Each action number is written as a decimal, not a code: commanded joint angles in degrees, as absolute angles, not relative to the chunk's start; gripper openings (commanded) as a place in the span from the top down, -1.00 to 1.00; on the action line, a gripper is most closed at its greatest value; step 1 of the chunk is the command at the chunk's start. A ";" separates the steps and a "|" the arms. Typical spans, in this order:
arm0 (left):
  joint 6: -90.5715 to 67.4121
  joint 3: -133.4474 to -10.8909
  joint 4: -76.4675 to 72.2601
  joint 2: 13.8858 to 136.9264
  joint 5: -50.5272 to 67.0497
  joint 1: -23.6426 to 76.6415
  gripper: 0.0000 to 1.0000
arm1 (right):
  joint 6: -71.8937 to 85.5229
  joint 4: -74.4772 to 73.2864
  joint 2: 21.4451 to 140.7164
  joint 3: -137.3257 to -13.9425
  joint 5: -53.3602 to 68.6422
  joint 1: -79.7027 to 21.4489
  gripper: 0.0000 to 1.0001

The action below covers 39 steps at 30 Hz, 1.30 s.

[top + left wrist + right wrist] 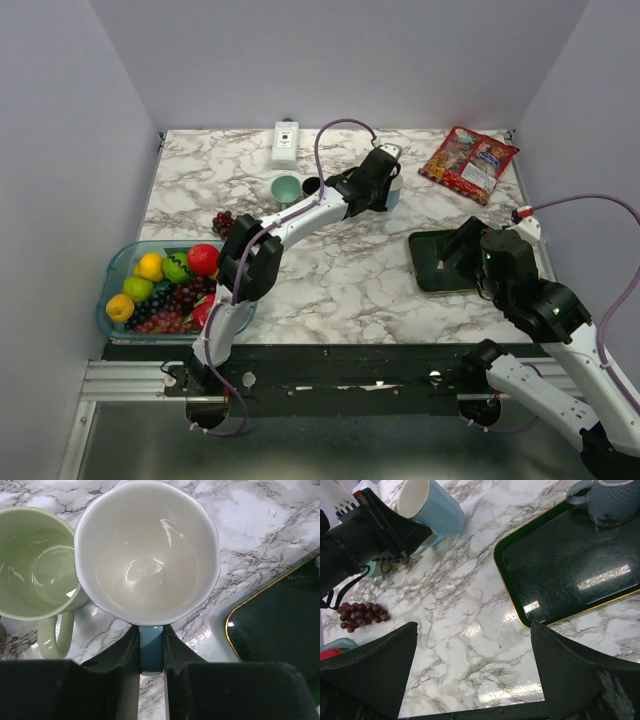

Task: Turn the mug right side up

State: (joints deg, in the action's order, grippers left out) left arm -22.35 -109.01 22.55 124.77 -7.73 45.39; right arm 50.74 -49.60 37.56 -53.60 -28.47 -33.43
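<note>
A light blue mug [150, 555] with a white inside faces its open mouth at the left wrist camera. My left gripper [151, 630] is shut on its blue handle [151, 650]. In the top view the left gripper [375, 180] holds the mug [394, 190] at the back centre of the marble table. The right wrist view shows the mug [432, 507] tilted, mouth up and to the left; its base is hidden there. My right gripper [474, 630] is open and empty, above bare marble beside the dark tray [560, 575].
A green mug [37, 565] stands upright just left of the blue mug. A dotted blue mug [612, 500] sits on the dark tray [440, 262]. Also here are grapes [224, 222], a fruit tray [120, 270], a snack packet [468, 163] and a white device [286, 142].
</note>
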 commanded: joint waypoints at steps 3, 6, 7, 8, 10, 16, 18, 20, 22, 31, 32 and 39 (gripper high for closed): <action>-20.04 -116.80 22.50 128.05 -10.11 45.53 1.00 | 52.03 -51.50 37.53 -52.56 -29.45 -33.49 -1.00; -20.30 -117.24 22.67 129.20 -9.67 45.44 1.00 | 51.86 -51.59 37.79 -52.56 -29.44 -33.49 -1.00; -20.30 -117.33 22.85 129.63 -9.58 45.53 1.00 | 51.86 -51.68 37.88 -52.56 -29.44 -33.49 -1.00; -20.13 -117.86 23.11 130.42 -9.58 45.44 1.00 | 51.86 -51.77 37.88 -52.73 -29.44 -33.49 -1.00; -20.30 -118.74 24.34 131.22 -9.84 45.44 1.00 | 52.73 -52.12 38.23 -52.65 -29.79 -33.49 -1.00; -19.95 -118.65 24.96 132.36 -9.84 45.44 0.38 | 53.52 -52.29 39.37 -53.00 -29.79 -33.49 -1.00; -19.60 -117.86 24.61 131.92 -9.93 45.53 0.08 | 53.53 -52.29 39.73 -53.17 -29.71 -33.49 -1.00; -19.51 -116.99 24.26 131.14 -9.84 45.44 -0.08 | 53.70 -52.30 39.99 -53.09 -29.71 -33.49 -1.00; -19.42 -116.20 23.91 130.26 -9.84 45.44 -0.20 | 53.79 -52.30 40.17 -53.17 -29.88 -33.49 -1.00; -20.83 -105.57 20.31 120.77 -8.17 45.44 -0.50 | 54.58 -51.33 48.23 -55.54 -32.61 -33.49 -1.00; -20.92 -102.51 19.61 118.24 -8.09 45.53 -0.52 | 54.67 -51.33 49.73 -56.85 -32.69 -33.40 -1.00; -22.76 -91.15 14.86 105.48 -9.05 45.44 -0.71 | 56.86 -51.42 60.80 -62.39 -36.47 -31.12 -1.00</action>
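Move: The left hand still holds the upright light blue mug by its handle; its table spot is about 6 cm ahead, 3 cm right and 8 cm below. The green mug stands 7 cm ahead and 6 cm left of that hand; the green tray's middle is some 11 cm back and 22 cm right. From the right hand, that spot lies roughly 23 cm ahead, 14 cm left and 19 cm below. Left lowers the mug about 3 cm to the table, releases, retreats back-left and up; right reaches down and forward. ##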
